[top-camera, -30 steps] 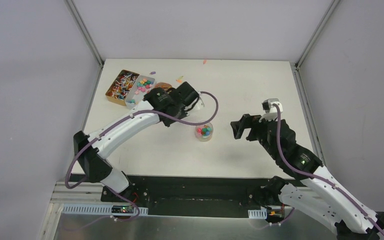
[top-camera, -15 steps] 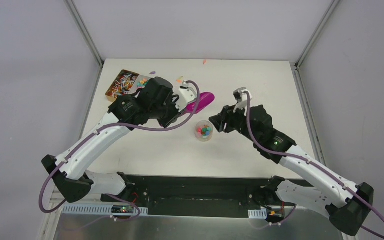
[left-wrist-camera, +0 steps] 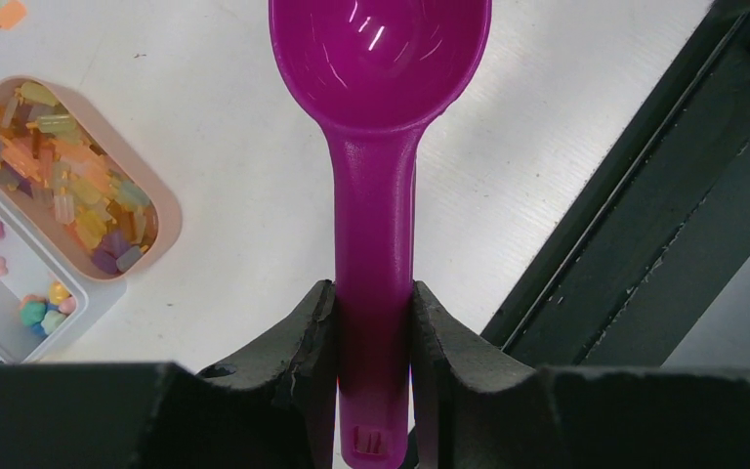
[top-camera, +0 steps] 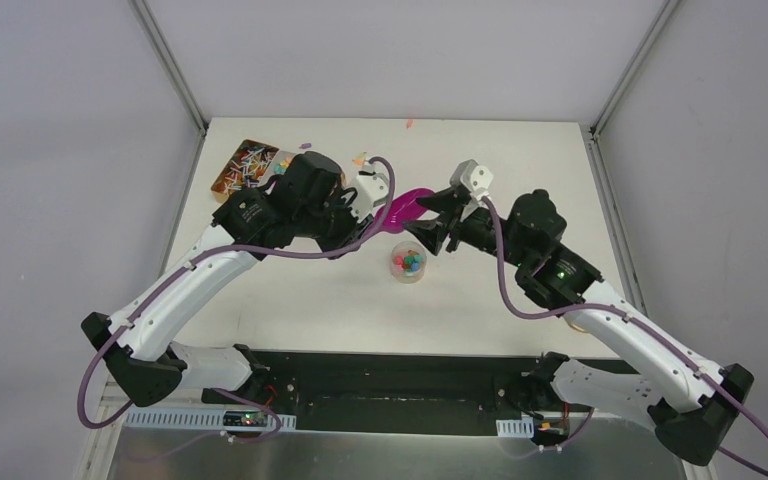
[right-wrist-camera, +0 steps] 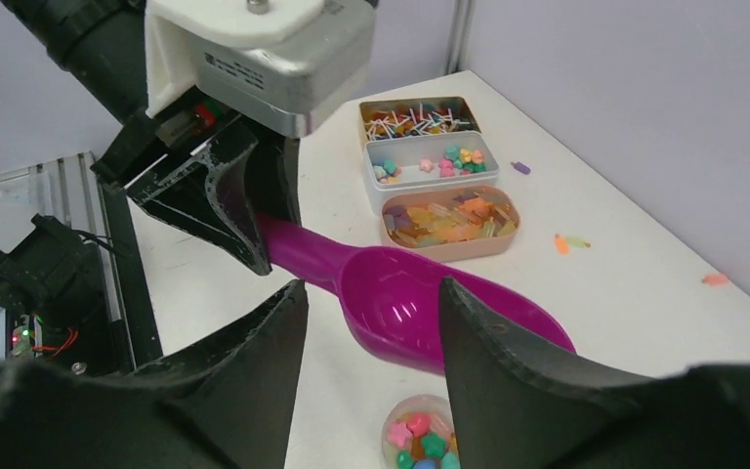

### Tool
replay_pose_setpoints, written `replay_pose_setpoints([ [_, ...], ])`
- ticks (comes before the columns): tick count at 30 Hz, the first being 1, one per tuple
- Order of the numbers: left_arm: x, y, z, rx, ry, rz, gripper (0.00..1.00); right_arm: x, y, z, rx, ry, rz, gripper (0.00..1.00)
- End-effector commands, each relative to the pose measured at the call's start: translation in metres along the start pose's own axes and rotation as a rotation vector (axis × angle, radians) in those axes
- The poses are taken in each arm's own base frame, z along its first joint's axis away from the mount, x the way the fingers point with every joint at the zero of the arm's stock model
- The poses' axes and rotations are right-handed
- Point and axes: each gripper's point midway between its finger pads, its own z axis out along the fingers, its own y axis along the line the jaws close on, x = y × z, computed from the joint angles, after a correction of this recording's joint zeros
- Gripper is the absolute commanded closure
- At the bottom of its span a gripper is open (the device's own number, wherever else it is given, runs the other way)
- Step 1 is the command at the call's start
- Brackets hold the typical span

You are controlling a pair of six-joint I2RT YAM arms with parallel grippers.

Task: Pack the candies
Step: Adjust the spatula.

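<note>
My left gripper is shut on the handle of an empty magenta scoop, which hangs over the table just beyond the small clear jar. Candies of pink, green and blue fill the jar's bottom. More candies lie in the pink oval tray and the white tray. My right gripper is open, its fingers pointing at the scoop's bowl from the right, above the jar. From above, the right gripper sits right beside the scoop.
A brown tin of coloured sticks stands behind the trays at the far left. Loose sweets lie scattered on the white table near the back. Grey walls close in three sides.
My right gripper has swung left and further away, from right of the jar up to the scoop's bowl. The left arm carried the scoop from the trays toward the jar.
</note>
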Motion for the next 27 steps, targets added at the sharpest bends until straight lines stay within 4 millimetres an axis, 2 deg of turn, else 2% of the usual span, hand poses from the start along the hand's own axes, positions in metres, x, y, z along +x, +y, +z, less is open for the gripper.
replay_pose_setpoints([
  [1,-0.025,-0.006,-0.017,0.032,-0.104,-0.008,1.00,-0.020,0.017,0.015,-0.133,-0.036,-0.085,0.47],
  [6,-0.033,-0.010,-0.021,0.056,-0.142,-0.001,1.00,-0.001,0.022,0.028,-0.180,0.023,-0.051,0.49],
  [11,-0.050,-0.006,-0.033,0.031,-0.231,0.002,1.00,0.028,0.025,0.034,-0.195,0.092,-0.018,0.57],
  [14,-0.065,-0.001,-0.043,0.005,-0.304,-0.003,1.00,0.047,0.027,0.035,-0.198,0.126,0.016,0.65],
  [19,-0.092,-0.003,-0.062,0.021,-0.444,0.012,1.00,0.054,0.029,0.039,-0.201,0.107,0.058,0.77],
  [27,-0.100,-0.003,-0.059,0.028,-0.478,0.015,1.00,0.060,0.033,0.045,-0.212,0.093,0.109,0.82],
])
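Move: My left hand already grips the spatula's handle; its neck, just behind the bowl, lies about 6 cm to that hand's right, 3 cm ahead and roughly level. From my half-open right hand that neck is some 6 cm left and 6 cm below, neither ahead nor back. The glass jar stands about 6 cm ahead of my right hand, 3 cm left and 27 cm down; the peach box sits some 20 cm ahead, 23 cm left and 29 cm down. I bring my right hand about 5 cm left and 6 cm down to the spatula, closing its fingers from half open until they pinch the neck at the heel of the bowl. My left hand keeps its hold on the handle, almost still at first, then rises about 6 cm as its wrist rolls some 15 degrees, left side down, so the handle tilts against the right fingers. ##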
